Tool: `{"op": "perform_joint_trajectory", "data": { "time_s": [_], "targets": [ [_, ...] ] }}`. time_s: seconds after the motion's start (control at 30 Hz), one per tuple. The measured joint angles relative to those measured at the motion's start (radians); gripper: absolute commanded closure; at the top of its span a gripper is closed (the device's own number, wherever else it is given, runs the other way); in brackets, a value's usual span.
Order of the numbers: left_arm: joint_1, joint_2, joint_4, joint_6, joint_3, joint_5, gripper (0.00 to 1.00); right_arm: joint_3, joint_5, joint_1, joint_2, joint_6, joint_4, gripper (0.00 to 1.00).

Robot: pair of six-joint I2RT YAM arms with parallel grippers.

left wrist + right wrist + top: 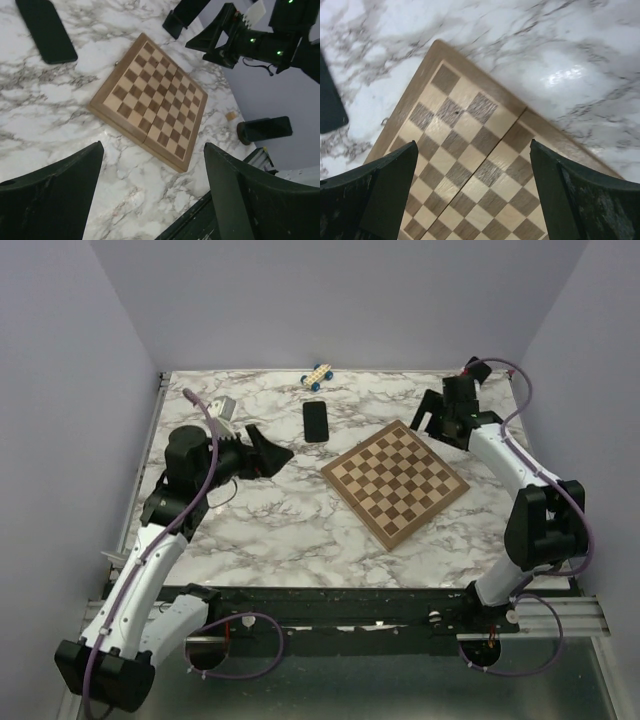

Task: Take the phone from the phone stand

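A flat black phone lies face up on the marble table, left of the chessboard. It also shows in the left wrist view and at the left edge of the right wrist view. I cannot pick out the phone stand in any view. My left gripper is open and empty, a little left of the phone and above bare marble. My right gripper is open and empty over the far corner of the chessboard.
A wooden chessboard lies tilted at the middle right of the table; it also shows in the left wrist view and the right wrist view. A small toy car sits at the far edge. Purple walls close in three sides.
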Motion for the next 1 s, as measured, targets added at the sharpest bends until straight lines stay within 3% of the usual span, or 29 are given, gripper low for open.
{"op": "perform_joint_trajectory", "data": {
  "time_s": [0.23, 0.33, 0.5, 0.63, 0.8, 1.0],
  "targets": [
    [-0.071, 0.227, -0.016, 0.007, 0.407, -0.010, 0.10, -0.005, 0.000, -0.163, -0.037, 0.112, 0.000, 0.00],
    [-0.074, 0.253, -0.017, 0.051, 0.495, -0.042, 0.10, -0.026, -0.005, -0.241, -0.051, 0.166, 0.022, 0.00],
    [-0.066, 0.226, -0.005, 0.109, 0.445, -0.057, 0.10, -0.056, 0.031, -0.310, -0.063, 0.171, 0.124, 0.00],
    [-0.064, 0.215, -0.013, 0.122, 0.349, -0.045, 0.10, 0.021, 0.037, -0.332, -0.034, 0.172, 0.164, 0.00],
    [-0.064, 0.222, -0.005, 0.110, 0.336, 0.016, 0.10, 0.147, -0.037, -0.410, 0.062, 0.165, 0.291, 0.00],
    [-0.064, 0.209, 0.016, 0.106, 0.336, 0.049, 0.10, 0.167, -0.207, -0.489, 0.204, 0.130, 0.479, 0.04]
  ]
}}
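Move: The phone on the phone stand is about 18 cm ahead of the right hand, some 15 cm to its right and about 4 cm lower. Beneath this hand, 12 cm down, lies the chessboard, its middle 8 cm back and 7 cm to the left; the phone already laid flat is 15 cm ahead and 28 cm to the left. From the left hand the stood phone is roughly 35 cm ahead, 47 cm right and 16 cm lower. The phone on the stand is approached by the empty, wide-open right hand, which sweeps right, leaving the chessboard, then also reaches forward and up before dipping slightly, ending above and right of the phone: some 20 cm right, 12 forward. Its fingers tip up about 25 degrees and swing clockwise, without touching. The open left hand rises about 14 cm, then settles back to 9, drifting forward and right. ##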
